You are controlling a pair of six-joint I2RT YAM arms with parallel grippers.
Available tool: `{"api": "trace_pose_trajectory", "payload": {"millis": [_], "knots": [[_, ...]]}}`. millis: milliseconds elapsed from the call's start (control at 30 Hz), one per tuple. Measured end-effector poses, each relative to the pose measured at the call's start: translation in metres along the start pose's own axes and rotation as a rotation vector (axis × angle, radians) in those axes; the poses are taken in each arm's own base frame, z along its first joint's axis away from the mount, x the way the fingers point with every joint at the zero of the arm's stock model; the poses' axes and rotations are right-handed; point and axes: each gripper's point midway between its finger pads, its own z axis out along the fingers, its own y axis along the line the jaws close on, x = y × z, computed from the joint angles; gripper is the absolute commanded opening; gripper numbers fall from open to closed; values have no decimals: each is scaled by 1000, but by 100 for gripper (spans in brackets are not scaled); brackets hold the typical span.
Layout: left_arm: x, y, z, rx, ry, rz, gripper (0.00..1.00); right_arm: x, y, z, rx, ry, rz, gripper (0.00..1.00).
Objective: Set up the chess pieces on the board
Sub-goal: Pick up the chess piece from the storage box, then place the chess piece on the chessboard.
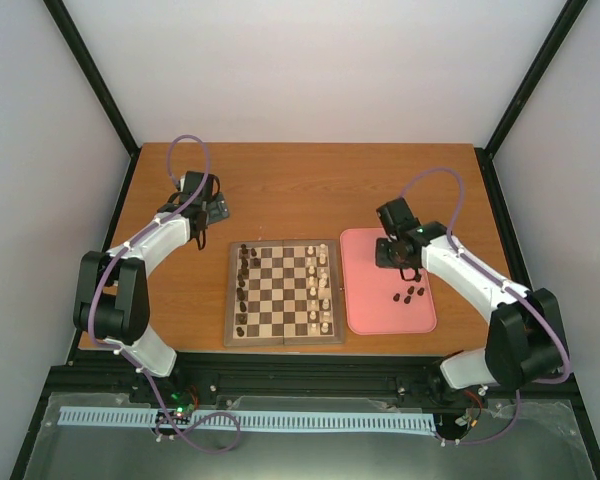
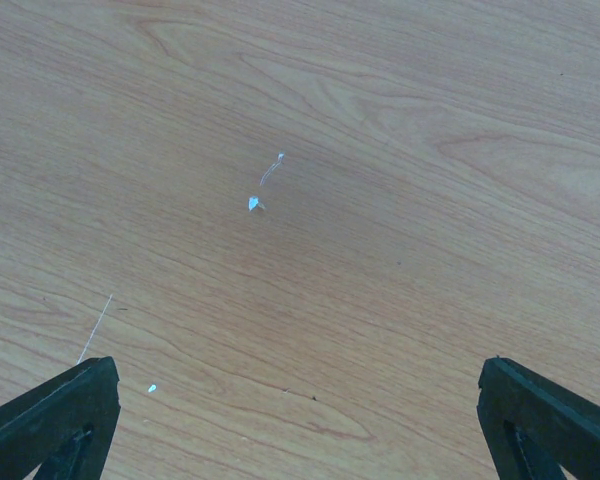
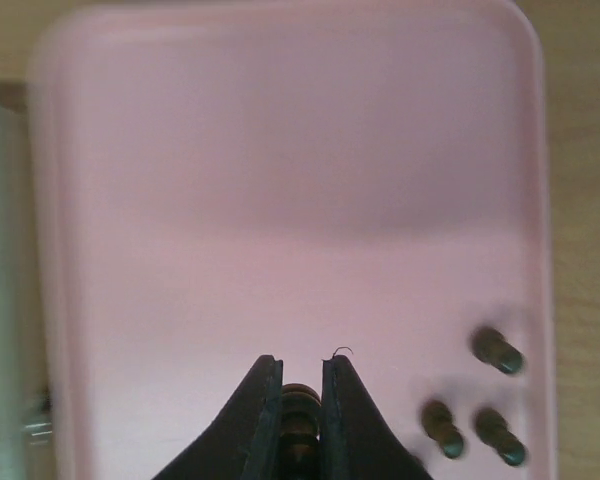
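The board [image 1: 285, 342] lies at the table's middle. Several dark chess pieces [image 1: 243, 290] stand along its left side and cream-white ones [image 1: 320, 290] along its right side. Four dark pieces [image 1: 410, 293] lie on the pink tray [image 1: 380, 315], and three of them show clearly in the right wrist view [image 3: 497, 350]. My right gripper [image 1: 392, 252] hangs over the tray's upper left part, shut [image 3: 301, 365] on a dark chess piece [image 3: 300, 410] held between its fingers. My left gripper [image 1: 212, 208] is over bare table beyond the board's far left corner. It stands wide open [image 2: 300, 420] with nothing between its fingers.
The pink tray [image 3: 280, 200] lies just right of the board, its long side parallel to it. Black frame posts and white walls enclose the table on three sides. A few pale specks [image 2: 254, 203] mark the wood under the left gripper.
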Motion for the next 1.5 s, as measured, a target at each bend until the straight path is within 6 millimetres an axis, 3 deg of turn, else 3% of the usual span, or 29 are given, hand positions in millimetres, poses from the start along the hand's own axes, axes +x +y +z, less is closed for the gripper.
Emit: {"api": "trace_pose_trajectory", "payload": {"millis": [133, 233, 333, 500, 667, 833, 967, 1500], "knots": [[0, 0, 0, 0, 0, 0, 100, -26, 47, -34, -84, -81, -81, 3], [0, 0, 0, 0, 0, 0, 100, -38, 108, -61, -175, -132, -188, 3], [0, 0, 0, 0, 0, 0, 100, -40, 168, -74, -240, -148, -290, 3], [0, 0, 0, 1, 1, 0, 100, -24, 242, -65, -294, -108, -418, 3], [0, 0, 0, 1, 1, 0, 100, -10, 291, -45, -327, -57, -500, 3], [0, 0, 0, 2, 1, 0, 100, 1, 321, -21, -353, -7, -547, 3], [0, 0, 0, 2, 1, 0, 100, 10, 331, -7, -360, 34, -571, 3], [2, 0, 1, 0, 6, 2, 100, 30, 355, -5, -409, 78, -625, 3]]}}
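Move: The right hand already holds a black pawn; its free square, third from the board's far end in the second file from the left, lies about 35 cm to the left, 1 cm back and 7 below. Next to that square, the nearest placed pawn stands 3 cm farther out and a back-row piece 3 cm farther left. The loose pawns lie some 6 cm right of the hand and 4 back. From the left hand, the square is roughly 9 cm right and 18 back. Right hand keeps its pinch, arcs some 35 cm left onto the board, rising then sinking, turning 40 degrees counter-clockwise. ##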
